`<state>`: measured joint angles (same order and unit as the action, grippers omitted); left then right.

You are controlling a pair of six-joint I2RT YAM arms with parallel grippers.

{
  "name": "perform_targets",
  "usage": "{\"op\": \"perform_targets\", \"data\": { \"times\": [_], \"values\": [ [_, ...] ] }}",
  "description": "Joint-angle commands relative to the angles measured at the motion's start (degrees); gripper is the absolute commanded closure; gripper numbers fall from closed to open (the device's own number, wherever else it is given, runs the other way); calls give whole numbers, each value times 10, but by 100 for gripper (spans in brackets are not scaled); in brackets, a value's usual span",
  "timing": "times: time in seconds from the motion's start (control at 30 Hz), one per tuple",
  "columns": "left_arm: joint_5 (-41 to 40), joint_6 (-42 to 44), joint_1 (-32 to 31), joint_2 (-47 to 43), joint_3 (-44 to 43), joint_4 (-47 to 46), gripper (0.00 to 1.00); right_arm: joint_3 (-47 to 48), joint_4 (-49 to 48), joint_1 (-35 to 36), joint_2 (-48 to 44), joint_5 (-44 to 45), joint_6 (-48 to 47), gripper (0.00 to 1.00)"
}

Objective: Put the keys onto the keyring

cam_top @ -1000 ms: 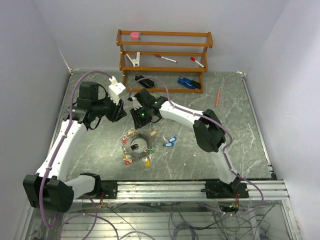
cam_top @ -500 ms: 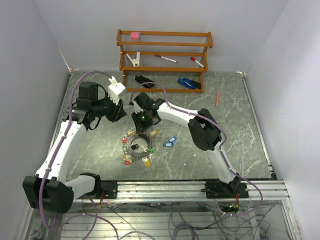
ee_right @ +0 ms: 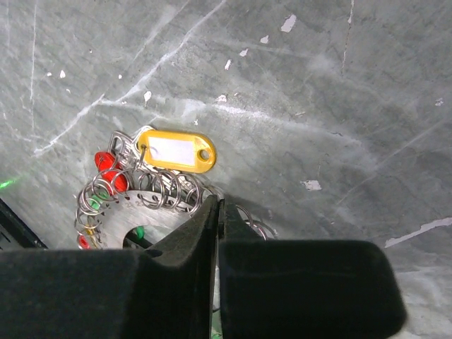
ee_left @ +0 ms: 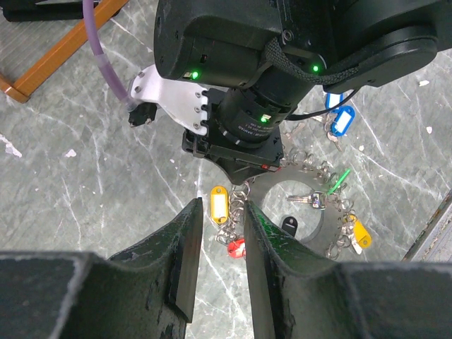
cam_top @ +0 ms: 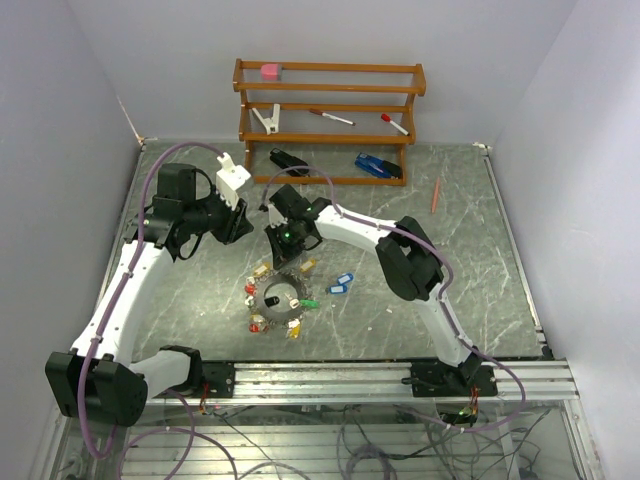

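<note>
The keyring is a flat grey toothed disc on the marble table. Several keys hang round its rim on small split rings, with yellow, red and green tags. Two blue-tagged keys lie loose to its right. My right gripper points down at the disc's far rim, shut with its tips pinching the keyring's edge among the split rings. My left gripper hovers to the left of it, open. Nothing is between its fingers; the yellow tag shows through the gap.
A wooden rack stands at the back with a pink block, a clip and markers. Under it lie a blue stapler and a black object. An orange pencil lies at the far right.
My right gripper has come down onto the keyring's far rim and shut. The keyring and its tags have shifted slightly towards the near edge. The left arm has not moved.
</note>
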<state>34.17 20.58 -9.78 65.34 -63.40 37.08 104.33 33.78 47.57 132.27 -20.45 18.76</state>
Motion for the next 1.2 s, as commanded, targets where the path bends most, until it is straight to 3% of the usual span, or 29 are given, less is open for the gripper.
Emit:
{"op": "perform_targets", "data": {
  "times": [0.0, 0.23, 0.53, 0.77, 0.9, 0.93, 1.0, 1.17],
  "values": [
    [9, 1, 6, -7, -16, -11, 60, -12, -9, -1, -11, -2, 4, 100],
    [9, -1, 6, -6, -14, -14, 60, -44, -51, -1, -66, 3, -4, 100],
    [29, -44, 6, 8, 4, -61, 57, -141, -157, 0, -200, -3, -27, 100],
    [105, -53, 7, 68, 59, -153, 55, -187, -198, 3, -241, -21, -23, 100],
    [86, -38, 10, 88, 54, -161, 56, -188, -170, 3, -223, -1, -25, 100],
    [82, -36, 13, 87, 49, -155, 56, -188, -164, 3, -216, 4, -21, 96],
    [69, -42, 21, 72, 46, -159, 56, -189, -154, 3, -198, 12, -10, 78],
    [-5, -68, 39, 23, 56, -178, 56, -142, -116, 9, -133, 36, -16, 69]
  ]
}}
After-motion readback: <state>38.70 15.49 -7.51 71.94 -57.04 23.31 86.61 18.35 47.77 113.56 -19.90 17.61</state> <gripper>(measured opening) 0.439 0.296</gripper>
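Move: The right gripper is shut at the far rim of the keyring disc, whose middle lies about 7 cm back and 1 cm left of it, barely below. One yellow tag sits roughly 4 cm left of this gripper, level with it, and the green tag about 9 cm back and 7 cm right. From the left gripper, high above, the keyring is some 7 cm back, 6 cm right and 22 cm down. Lift the shut right gripper nearly straight up off the keyring's far rim, about 13 cm, swinging its fingertips up and outward some 25 degrees. Then sink it back about 4 cm towards the keyring, easing part of that tilt back and opening the fingers partway. Meanwhile lower the still part-open left gripper nearly 6 cm, let it rise slightly, and carry it about 3 cm forward. ##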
